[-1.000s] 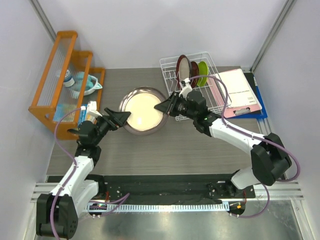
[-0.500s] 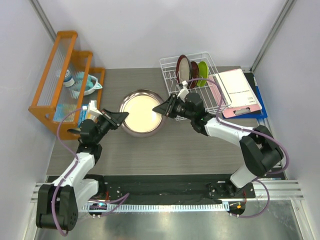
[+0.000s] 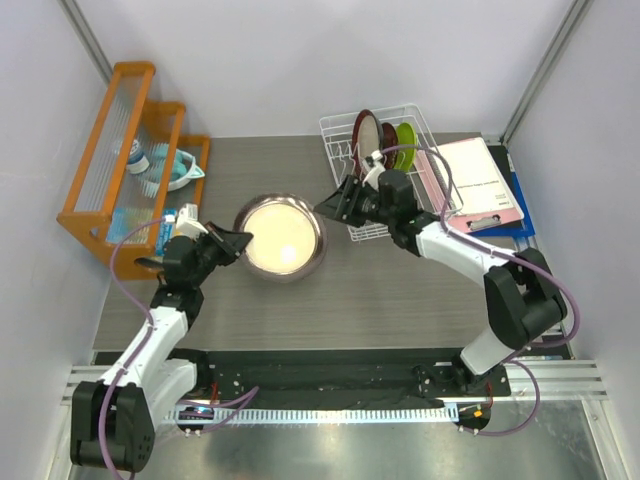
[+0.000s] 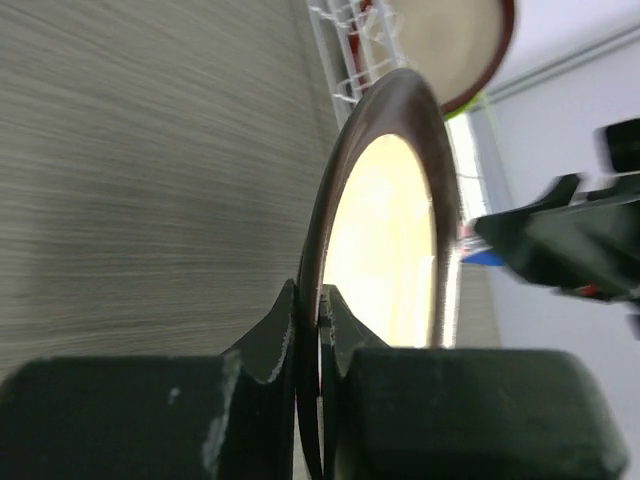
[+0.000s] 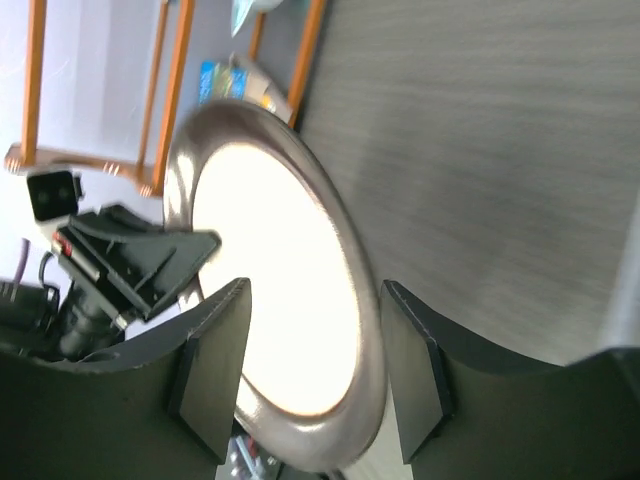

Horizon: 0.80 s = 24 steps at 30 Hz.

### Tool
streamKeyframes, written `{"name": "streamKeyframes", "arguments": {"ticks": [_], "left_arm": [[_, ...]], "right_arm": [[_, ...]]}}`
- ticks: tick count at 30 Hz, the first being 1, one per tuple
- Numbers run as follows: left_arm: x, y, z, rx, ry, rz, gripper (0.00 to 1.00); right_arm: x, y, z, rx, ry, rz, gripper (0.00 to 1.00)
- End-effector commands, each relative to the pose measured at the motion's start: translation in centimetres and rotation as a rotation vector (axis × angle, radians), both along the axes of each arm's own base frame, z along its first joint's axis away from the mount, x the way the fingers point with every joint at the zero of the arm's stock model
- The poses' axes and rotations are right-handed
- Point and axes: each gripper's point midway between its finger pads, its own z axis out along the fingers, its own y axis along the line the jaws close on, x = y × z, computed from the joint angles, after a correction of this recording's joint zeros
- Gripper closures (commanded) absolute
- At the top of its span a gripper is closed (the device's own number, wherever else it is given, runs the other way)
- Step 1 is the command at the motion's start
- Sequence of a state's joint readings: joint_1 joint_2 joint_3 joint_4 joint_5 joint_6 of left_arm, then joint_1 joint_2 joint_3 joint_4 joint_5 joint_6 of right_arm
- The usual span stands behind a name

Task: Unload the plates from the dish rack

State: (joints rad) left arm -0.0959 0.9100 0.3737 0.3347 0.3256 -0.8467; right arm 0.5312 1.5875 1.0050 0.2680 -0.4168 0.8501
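The grey-rimmed cream plate (image 3: 280, 240) is out over the table, left of the white wire dish rack (image 3: 436, 208). My left gripper (image 3: 240, 240) is shut on its left rim; in the left wrist view both fingers (image 4: 287, 322) pinch the rim of that plate (image 4: 385, 230). My right gripper (image 3: 325, 206) stands open at the plate's right edge, its jaws either side of the rim (image 5: 360, 330) without touching. Still upright in the rack are the dark-red-rimmed cream plate (image 3: 366, 135), the smaller dark red plate (image 3: 388, 140) and the lime green plate (image 3: 405, 146).
An orange wooden shelf (image 3: 125, 105) with small items runs along the left wall. A pink clipboard (image 3: 480, 185) lies on a blue folder right of the rack. Grey walls close in on both sides.
My left gripper has shut on the plate's left rim. My right gripper has opened off the right rim and drawn back toward the rack. The plate has shifted slightly down.
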Motion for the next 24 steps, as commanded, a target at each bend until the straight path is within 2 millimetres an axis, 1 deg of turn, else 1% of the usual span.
{"name": "streamKeyframes", "arguments": {"ticks": [1, 2, 3, 4, 6, 7, 8, 13, 15, 16, 17, 18, 19, 20, 21, 22, 23, 24], "left_arm": [[0.9, 2.8, 0.4, 0.132, -0.021, 0.118, 1.0], [0.9, 2.9, 0.3, 0.138, -0.016, 0.126, 1.0], [1.0, 3.5, -0.1, 0.156, 0.014, 0.158, 1.0], [1.0, 3.7, -0.3, 0.169, 0.025, 0.164, 1.0], [1.0, 4.1, -1.0, 0.187, 0.04, 0.176, 1.0], [0.9, 4.1, -1.1, 0.189, 0.038, 0.179, 1.0], [0.7, 4.2, -1.6, 0.19, 0.043, 0.183, 1.0], [0.5, 4.9, -2.6, 0.203, 0.05, 0.219, 1.0], [0.3, 6.0, -3.4, 0.225, 0.078, 0.27, 1.0], [0.2, 6.1, -3.6, 0.231, 0.088, 0.28, 1.0], [0.1, 7.1, -4.2, 0.256, 0.11, 0.325, 1.0], [0.0, 7.5, -4.4, 0.266, 0.123, 0.346, 1.0], [0.0, 8.0, -4.7, 0.278, 0.135, 0.367, 1.0], [-0.1, 8.6, -5.0, 0.297, 0.155, 0.394, 1.0], [-0.2, 9.0, -5.4, 0.314, 0.171, 0.412, 1.0], [-0.3, 9.4, -5.6, 0.327, 0.186, 0.428, 1.0], [-0.3, 9.7, -5.8, 0.341, 0.202, 0.439, 1.0], [-0.3, 10.2, -5.9, 0.355, 0.214, 0.464, 0.96]], "right_arm": [[2.1, -3.2, 8.9, 0.003, -0.24, -0.072, 0.4], [2.4, -3.8, 9.1, -0.006, -0.244, -0.088, 0.4], [2.8, -4.6, 9.0, -0.021, -0.243, -0.108, 0.39], [2.9, -5.1, 9.4, -0.025, -0.254, -0.119, 0.39], [3.2, -6.0, 9.2, -0.05, -0.255, -0.138, 0.39], [3.4, -6.5, 9.5, -0.057, -0.266, -0.151, 0.39], [3.6, -6.7, 9.3, -0.063, -0.263, -0.157, 0.39], [4.4, -7.5, 8.6, -0.083, -0.248, -0.165, 0.39], [5.2, -8.0, 7.7, -0.101, -0.229, -0.179, 0.39], [5.8, -8.3, 7.7, -0.113, -0.231, -0.194, 0.39], [6.5, -8.9, 6.9, -0.134, -0.212, -0.207, 0.39], [6.8, -9.3, 6.0, -0.165, -0.185, -0.216, 0.39], [7.8, -10.1, 6.4, -0.199, -0.192, -0.26, 0.39], [8.4, -10.3, 5.5, -0.248, -0.198, -0.263, 0.39], [8.8, -11.1, 4.8, -0.301, -0.178, -0.287, 0.39], [9.7, -11.5, 5.5, -0.329, -0.199, -0.315, 0.39], [10.7, -12.6, 5.5, -0.389, -0.222, -0.362, 0.39], [11.2, -13.0, 4.1, -0.438, -0.193, -0.371, 0.39]]}}
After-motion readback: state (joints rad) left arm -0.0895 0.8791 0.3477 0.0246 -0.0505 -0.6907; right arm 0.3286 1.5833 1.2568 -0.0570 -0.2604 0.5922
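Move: Some 23 cm to the left of the left hand, 6 cm farther out and roughly 8 cm lower, lies the near bay of the wooden shelf; the white bowl with the teal cloth sits about 18 cm ahead of that hand and 14 cm left. From the right hand, the nearest large brown-rimmed plate in the rack is about 17 cm ahead, 8 cm right and 8 cm lower, with the small brown plate 4 cm and the green plate 8 cm to the right of it. Keeping its pinch on the large plate's rim, the left hand carries it down about 8 cm, then leftward some 7 cm towards the wooden shelf, tipping down and turning counter-clockwise. Meanwhile the right hand, already open, draws off the plate and swings about 10 cm right and 8 cm forward towards the next brown-rimmed plate, rising first, then sinking over the rack while turning a little clockwise. ##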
